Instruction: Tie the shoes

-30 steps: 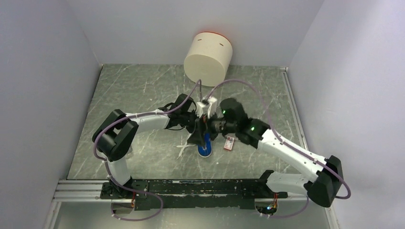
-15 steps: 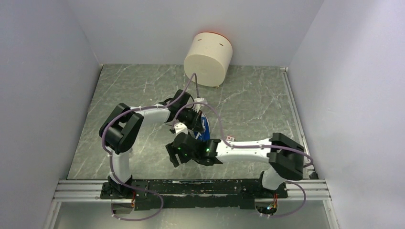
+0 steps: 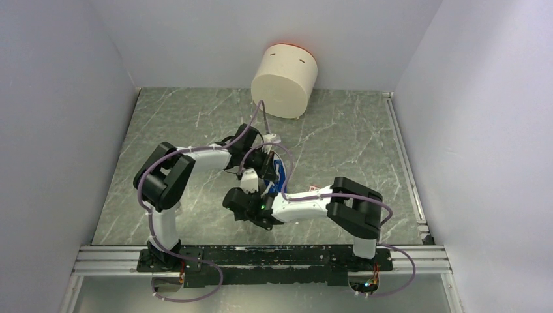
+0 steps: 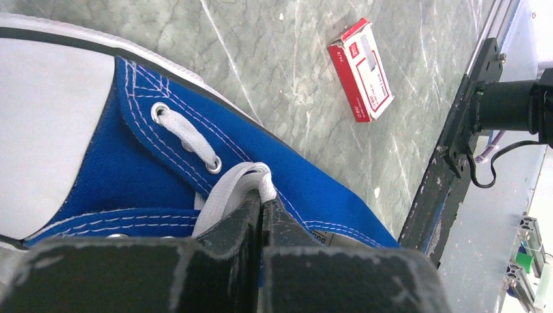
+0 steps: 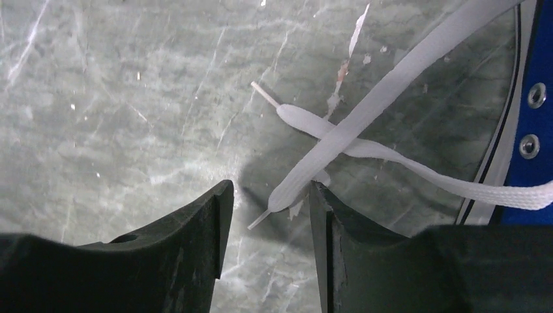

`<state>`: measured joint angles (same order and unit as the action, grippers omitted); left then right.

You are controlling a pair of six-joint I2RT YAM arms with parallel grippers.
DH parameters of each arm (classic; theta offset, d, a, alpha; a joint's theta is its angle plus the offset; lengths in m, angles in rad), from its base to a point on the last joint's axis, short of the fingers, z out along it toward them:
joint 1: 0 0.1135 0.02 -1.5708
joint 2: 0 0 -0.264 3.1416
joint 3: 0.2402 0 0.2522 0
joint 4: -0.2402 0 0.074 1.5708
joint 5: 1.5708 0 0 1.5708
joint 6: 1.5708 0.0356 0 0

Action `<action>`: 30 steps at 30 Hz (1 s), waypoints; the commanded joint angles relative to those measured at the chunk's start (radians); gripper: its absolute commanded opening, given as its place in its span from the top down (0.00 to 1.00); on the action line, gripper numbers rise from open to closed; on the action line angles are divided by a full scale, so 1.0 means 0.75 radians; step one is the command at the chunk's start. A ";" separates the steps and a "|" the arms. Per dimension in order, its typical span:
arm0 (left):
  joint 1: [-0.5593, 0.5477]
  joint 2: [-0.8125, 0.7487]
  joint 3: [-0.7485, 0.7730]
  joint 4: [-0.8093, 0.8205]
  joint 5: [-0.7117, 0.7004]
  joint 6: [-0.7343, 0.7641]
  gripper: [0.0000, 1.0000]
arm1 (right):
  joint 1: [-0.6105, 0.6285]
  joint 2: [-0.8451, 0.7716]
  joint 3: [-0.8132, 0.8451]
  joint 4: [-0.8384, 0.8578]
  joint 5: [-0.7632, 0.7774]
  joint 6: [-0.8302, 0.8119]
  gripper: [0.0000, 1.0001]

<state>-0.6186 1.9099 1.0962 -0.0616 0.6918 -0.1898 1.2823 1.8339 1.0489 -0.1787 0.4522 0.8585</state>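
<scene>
The blue canvas shoe [image 3: 281, 178] with a white toe cap lies at the table's middle, mostly hidden under both arms. In the left wrist view my left gripper [image 4: 262, 199] is shut on a loop of white lace [image 4: 238, 182] just past the shoe's [image 4: 98, 163] eyelets. Two white lace ends [image 5: 365, 117] cross on the marble left of the shoe's side [image 5: 538, 117]. My right gripper [image 5: 270, 189] hangs low over them, jaws partly apart, with one lace tip in the gap against the right finger [image 5: 326, 228]. From above, the right gripper [image 3: 233, 199] sits front-left of the shoe.
A red-and-white packet [image 4: 363, 70] lies flat right of the shoe, small in the top view [image 3: 314, 190]. A cream cylinder [image 3: 285, 80] stands at the back wall. The black rail [image 3: 261, 255] runs along the near edge. Grey walls close the sides.
My right arm swung from the shoe's right side round its front to its left, and its jaws narrowed over the lace ends. The shoe stayed where it was. The left gripper stayed shut.
</scene>
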 commanded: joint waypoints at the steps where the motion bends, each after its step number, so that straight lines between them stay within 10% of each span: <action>1: 0.020 -0.027 -0.054 -0.004 -0.102 -0.030 0.95 | 0.006 0.075 0.033 -0.078 0.146 0.103 0.50; 7: 0.021 -0.052 -0.093 -0.008 -0.104 -0.009 0.95 | 0.008 0.095 0.045 -0.194 0.251 0.109 0.98; 15: 0.050 -0.153 -0.185 0.044 -0.060 0.010 0.95 | 0.008 -0.182 0.036 -0.147 -0.111 -0.348 1.00; 30: 0.067 -0.275 -0.345 0.253 0.022 -0.146 0.95 | -0.075 -0.800 -0.283 -0.310 -0.279 -0.294 1.00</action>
<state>-0.5732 1.7168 0.8577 0.1032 0.6895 -0.2802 1.2499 1.2888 0.8429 -0.3088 0.2283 0.6567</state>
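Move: The flat white lace end lies just beyond the right hand's open fingertips, about 2 cm ahead and 1 cm below; the other lace's tip is roughly 5 cm ahead and 1 cm left. The shoe's middle is some 9 cm ahead and 10 cm right of that hand. The left hand already pinches a lace loop above the shoe, whose middle is 3 cm right and 1 cm back; the lace end lies about 9 cm back, 7 cm left. Right pinches lace end, then draws it 10 cm up, back, right; left, still gripping, goes 3 cm left. ##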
